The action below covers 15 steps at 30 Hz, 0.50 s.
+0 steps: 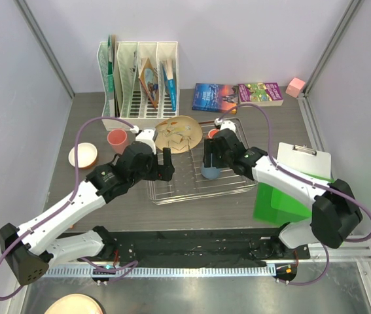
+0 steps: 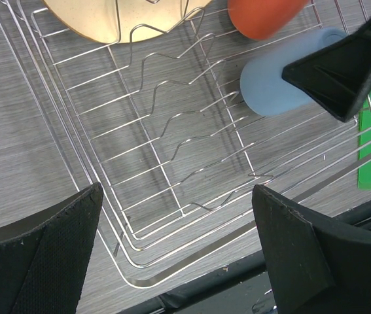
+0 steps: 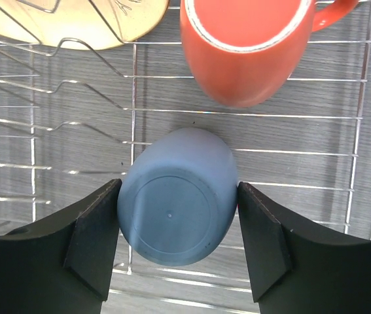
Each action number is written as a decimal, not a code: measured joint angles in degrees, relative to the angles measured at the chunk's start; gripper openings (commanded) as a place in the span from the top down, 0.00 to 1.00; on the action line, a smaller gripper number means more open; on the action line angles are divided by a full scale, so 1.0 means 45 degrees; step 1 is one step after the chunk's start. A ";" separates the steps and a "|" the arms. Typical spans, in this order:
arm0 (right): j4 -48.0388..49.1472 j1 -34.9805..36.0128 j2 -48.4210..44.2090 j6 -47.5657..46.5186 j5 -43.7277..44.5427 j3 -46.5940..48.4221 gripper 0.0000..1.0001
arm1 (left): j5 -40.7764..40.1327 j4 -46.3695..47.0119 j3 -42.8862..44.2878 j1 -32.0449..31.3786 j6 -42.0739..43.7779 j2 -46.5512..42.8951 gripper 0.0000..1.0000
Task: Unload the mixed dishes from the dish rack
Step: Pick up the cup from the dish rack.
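Note:
The chrome wire dish rack (image 1: pixel 198 186) lies mid-table. On its far left edge leans the beige plate (image 1: pixel 178 133) with brown squiggles. The orange mug (image 1: pixel 214 134) lies at the rack's far side, and the grey-blue cup (image 1: pixel 211 173) lies on its side on the bars just nearer. My right gripper (image 3: pixel 178 190) is shut on that grey-blue cup (image 3: pixel 175 209), a pad touching each flank, below the mug (image 3: pixel 244 46). Over the rack's near left corner (image 2: pixel 139 131) my left gripper (image 2: pixel 176 193) hangs open and holds nothing. A pink cup (image 1: pixel 117 139) and a small bowl (image 1: pixel 83 156) stand on the table left of the rack.
A white file holder (image 1: pixel 139 75) stands at the back, with two books (image 1: pixel 215 97) and a pink block (image 1: pixel 296 86) to its right. A clipboard (image 1: pixel 303 157) and a green sheet (image 1: pixel 280 196) lie right of the rack. A peach disc (image 1: pixel 74 304) sits below the table's near edge.

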 measured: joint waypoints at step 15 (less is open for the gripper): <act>0.0141 -0.0015 -0.4129 0.0627 -0.1496 0.0602 0.99 | 0.0199 0.0568 -0.0102 0.0000 -0.0350 -0.0452 0.00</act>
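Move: The blue cup is already between the right hand's fingers, straight below the hand point by only about 1 cm. The red mug stands about 10 cm ahead of that hand and 1 cm to its right, and the plate's middle some 11 cm ahead and 12 cm left, both at nearly the hand's height. From the left hand, the cup is about 16 cm to the right, level with it fore and aft, and some 9 cm lower. Still gripping the blue cup, the right hand lifts about 14 cm from the rack, tilting some 20 degrees. ##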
